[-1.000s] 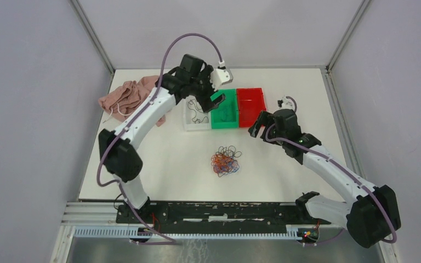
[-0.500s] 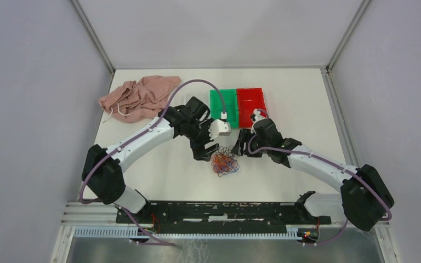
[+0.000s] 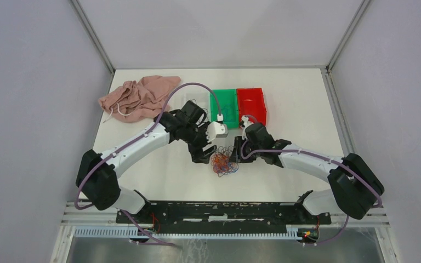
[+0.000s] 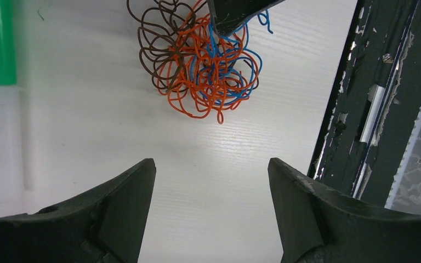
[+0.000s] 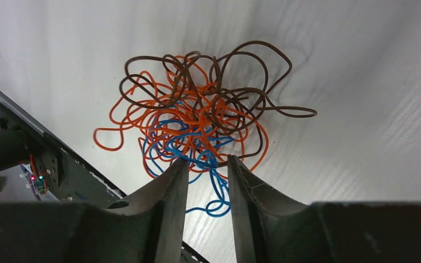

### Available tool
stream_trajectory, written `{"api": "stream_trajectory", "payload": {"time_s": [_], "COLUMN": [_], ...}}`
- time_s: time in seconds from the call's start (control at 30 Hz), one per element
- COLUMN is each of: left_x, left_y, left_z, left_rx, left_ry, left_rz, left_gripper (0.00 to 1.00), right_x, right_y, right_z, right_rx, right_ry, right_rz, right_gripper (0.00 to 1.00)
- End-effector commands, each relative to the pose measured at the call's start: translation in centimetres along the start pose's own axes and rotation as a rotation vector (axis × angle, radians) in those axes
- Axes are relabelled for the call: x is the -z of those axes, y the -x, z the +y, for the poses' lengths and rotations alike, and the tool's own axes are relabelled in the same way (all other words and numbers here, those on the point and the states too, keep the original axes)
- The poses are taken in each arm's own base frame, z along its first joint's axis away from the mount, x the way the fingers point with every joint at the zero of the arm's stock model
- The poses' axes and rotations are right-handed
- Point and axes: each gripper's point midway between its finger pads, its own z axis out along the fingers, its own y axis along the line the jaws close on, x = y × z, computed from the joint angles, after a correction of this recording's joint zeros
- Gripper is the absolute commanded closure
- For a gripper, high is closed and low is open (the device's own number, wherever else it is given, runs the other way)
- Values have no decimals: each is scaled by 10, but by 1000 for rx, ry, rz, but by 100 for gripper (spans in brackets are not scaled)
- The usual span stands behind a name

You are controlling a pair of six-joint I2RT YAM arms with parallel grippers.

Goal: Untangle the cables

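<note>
The cables [image 3: 225,162] lie as one tangled wad of orange, blue and dark brown wire on the white table, also seen in the left wrist view [image 4: 203,63] and the right wrist view [image 5: 203,118]. My left gripper [image 3: 203,155] hovers well above the table, just left of the wad. It is open [image 4: 211,164], with only bare table between its fingers and the wad a short way ahead. My right gripper [image 3: 237,154] is at the wad's right edge. Its jaws are close together but still apart [image 5: 207,160], with loose blue strands running between the fingertips.
A pink cloth [image 3: 140,98] with a white cord lies at the back left. A green bin [image 3: 223,104] and a red bin [image 3: 252,104] stand behind the wad, with a clear bin [image 3: 193,101] partly behind the left arm. A black rail [image 3: 219,211] runs along the near edge.
Both arms came from the bins down to the wad, one on each side. The right jaws narrowed a lot and now straddle blue strands. The left jaws narrowed slightly.
</note>
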Motion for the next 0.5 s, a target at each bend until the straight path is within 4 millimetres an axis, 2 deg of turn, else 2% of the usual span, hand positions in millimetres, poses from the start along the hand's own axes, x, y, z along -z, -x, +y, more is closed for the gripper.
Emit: {"api": "stream_trajectory", "payload": {"time_s": [0.0, 0.13, 0.23, 0.47], "left_x": [24, 30, 37, 53], "left_y": [26, 29, 35, 55], "left_z": [0, 1, 1, 1], "left_rx": [-55, -79, -112, -191], "left_ry": [41, 60, 73, 101], "left_rz": [-100, -109, -128, -187], "left_gripper": [18, 18, 19, 23], "right_x": [-3, 4, 16, 52], "right_y": [16, 23, 31, 57], "right_z": [17, 29, 40, 80], "right_rx": [48, 48, 50, 60], "right_ry": [60, 100, 136, 267], "right_rz": [-31, -50, -86, -180], "right_gripper": [67, 89, 99, 100]}}
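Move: The right fingertips hang partly open just over the blue cable's loops, which lie about 1 cm left of them, level fore and aft and roughly 2 cm lower; the middle of the tangle is some 3 cm to the left and 3 cm lower. The green tray's middle is about 18 cm ahead and 3 cm left of this hand, the red tray's about 18 cm ahead and 6 cm right. From the left hand, the blue loops lie about 8 cm to the right, roughly level and some 8 cm below. The right hand settles less than 1 cm lower into the edge of the tangle while its part-open fingers shut fully and pinch the blue cable, then it reverses and lifts straight up, nearly 5 cm from its lowest point, drifting about 1 cm left and tipping only slightly. Meanwhile the left hand, its fingers still wide open and empty, rises some 3 to 4 cm beside the tangle, tilting about 5 degrees. ##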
